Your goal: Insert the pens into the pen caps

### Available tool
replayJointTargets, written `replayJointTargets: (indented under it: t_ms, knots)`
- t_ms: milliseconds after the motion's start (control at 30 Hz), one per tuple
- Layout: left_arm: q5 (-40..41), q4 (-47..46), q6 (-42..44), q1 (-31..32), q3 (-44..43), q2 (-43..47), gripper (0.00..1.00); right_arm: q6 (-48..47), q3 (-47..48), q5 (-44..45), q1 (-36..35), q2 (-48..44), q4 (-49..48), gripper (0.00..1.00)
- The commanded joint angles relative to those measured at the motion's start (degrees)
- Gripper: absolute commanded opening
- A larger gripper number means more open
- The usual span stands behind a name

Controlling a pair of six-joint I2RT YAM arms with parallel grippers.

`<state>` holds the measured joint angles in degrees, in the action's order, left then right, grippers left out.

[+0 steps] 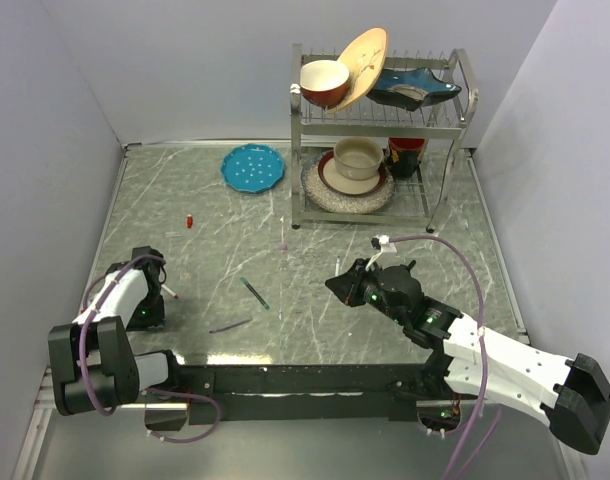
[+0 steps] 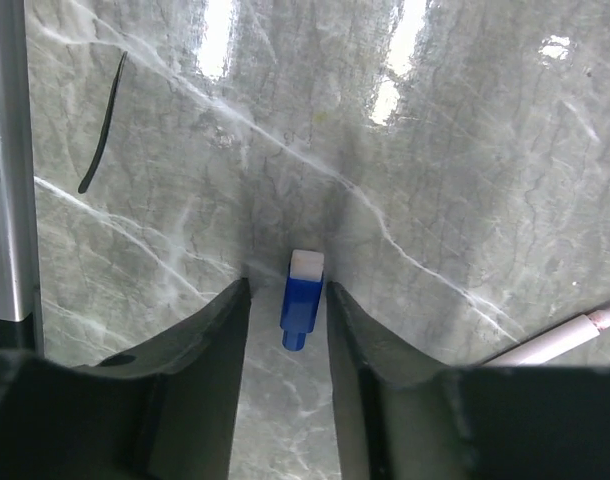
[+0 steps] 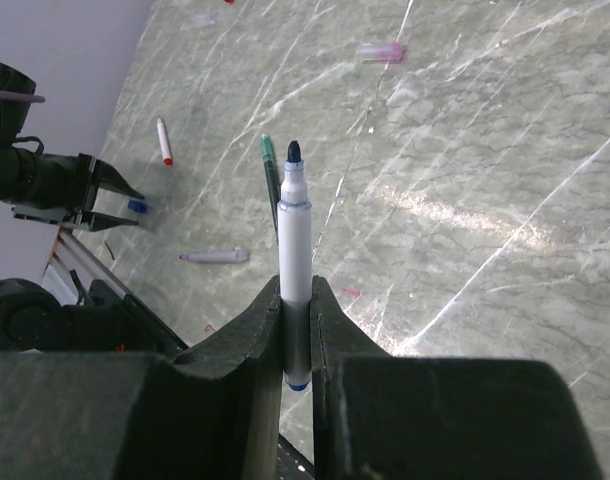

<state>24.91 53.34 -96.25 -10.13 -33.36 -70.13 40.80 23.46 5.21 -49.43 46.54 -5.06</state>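
In the left wrist view a small blue pen cap point(image 2: 303, 300) lies on the marble table between the fingers of my left gripper point(image 2: 287, 290). The jaws stand open around it, with a gap on the left side. My right gripper point(image 3: 297, 290) is shut on a white-barrelled pen point(image 3: 295, 235) with a blue rear end, its dark tip pointing away, held above the table's middle point(image 1: 340, 283). A dark green pen point(image 1: 253, 292) lies on the table to the left of it. A white pen with a red end point(image 2: 565, 340) rests right of my left gripper point(image 1: 150, 300). A red cap point(image 1: 190, 220) lies farther back.
Another pale pen point(image 3: 215, 257) lies near the front edge between the arms. A dish rack point(image 1: 380, 130) with bowls and plates stands at the back right, a teal plate point(image 1: 253, 167) to its left. Walls close the table on the left, back and right.
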Motion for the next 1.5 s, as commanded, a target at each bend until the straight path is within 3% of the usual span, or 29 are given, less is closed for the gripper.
replayJointTargets:
  t_ms: [0,200,300,500,667,767,900,933,1033,1167,1300,1467]
  knots:
    - [1.29,-3.86,0.45,-0.68,0.76,-0.62,0.38,-0.72,2.55,1.82,-0.49,-1.02,-1.44,0.00]
    - [-0.12,-6.40,1.50,-1.12,2.86,-0.97,0.26,-0.63,2.38,1.82,-0.49,-1.28,-1.36,0.00]
    - [-1.70,-8.77,3.08,-1.21,3.48,-2.20,0.03,-0.63,2.46,1.82,-0.49,-1.19,-1.27,0.00]
    - [-2.76,-7.99,7.64,-1.29,1.03,0.33,0.01,-0.19,3.95,-1.69,-0.32,-0.14,-1.88,0.00]
    - [-4.86,-9.74,19.85,1.25,-2.93,9.55,0.01,-3.61,5.54,-9.05,-0.32,0.04,-1.09,0.00]
    - [-12.05,-19.39,29.86,5.81,-2.32,16.41,0.01,-8.09,6.42,-13.20,-0.23,-0.14,-1.27,0.00]
    - [-26.11,-41.40,38.83,13.71,2.06,25.01,0.01,-12.05,6.25,-22.59,-0.32,-0.14,-3.89,0.00]
    - [-33.10,-46.35,39.99,14.69,4.60,26.26,0.01,-11.71,5.46,-24.01,-0.40,0.04,-7.99,0.00]
    - [-40.35,-59.78,41.58,17.77,7.95,30.13,0.01,-8.99,2.47,-30.25,-0.67,2.49,-18.27,0.00]
    - [-53.68,-70.98,42.63,20.32,8.40,32.77,0.01,-6.26,2.37,-31.93,-2.86,7.67,-25.34,0.00]
    - [-59.78,-78.82,40.97,24.27,8.32,33.74,0.01,-7.22,5.62,-31.58,-5.85,12.59,-25.62,0.00]
    - [-61.56,-84.18,39.39,27.53,9.63,34.61,0.01,-8.54,7.30,-29.04,-9.36,13.84,-26.40,0.00]
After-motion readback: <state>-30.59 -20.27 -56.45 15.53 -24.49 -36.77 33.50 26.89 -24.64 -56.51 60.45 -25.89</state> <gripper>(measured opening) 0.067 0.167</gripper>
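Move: Between the left hand's open fingers lies the blue cap, about 1 cm below the hand point. From that hand the red pen is some 9 cm ahead and 2 cm right; the purple pen about 18 cm right and 1 cm back. The right hand, already gripping the white pen nib up, has the cap roughly 41 cm left, 4 cm back and 15 cm below, with the green pen about 18 cm left and 5 cm ahead. Closing on the blue cap, the left fingers pinch it, then the hand lifts it about 27 cm and swings some 25 cm right, going forward before drawing partly back, while the wrist turns from pointing down to level, forward-right. The right hand keeps its pen and comes to meet it, about 9 cm left and as far back, slightly up, turning some 40 degrees counter-clockwise. ##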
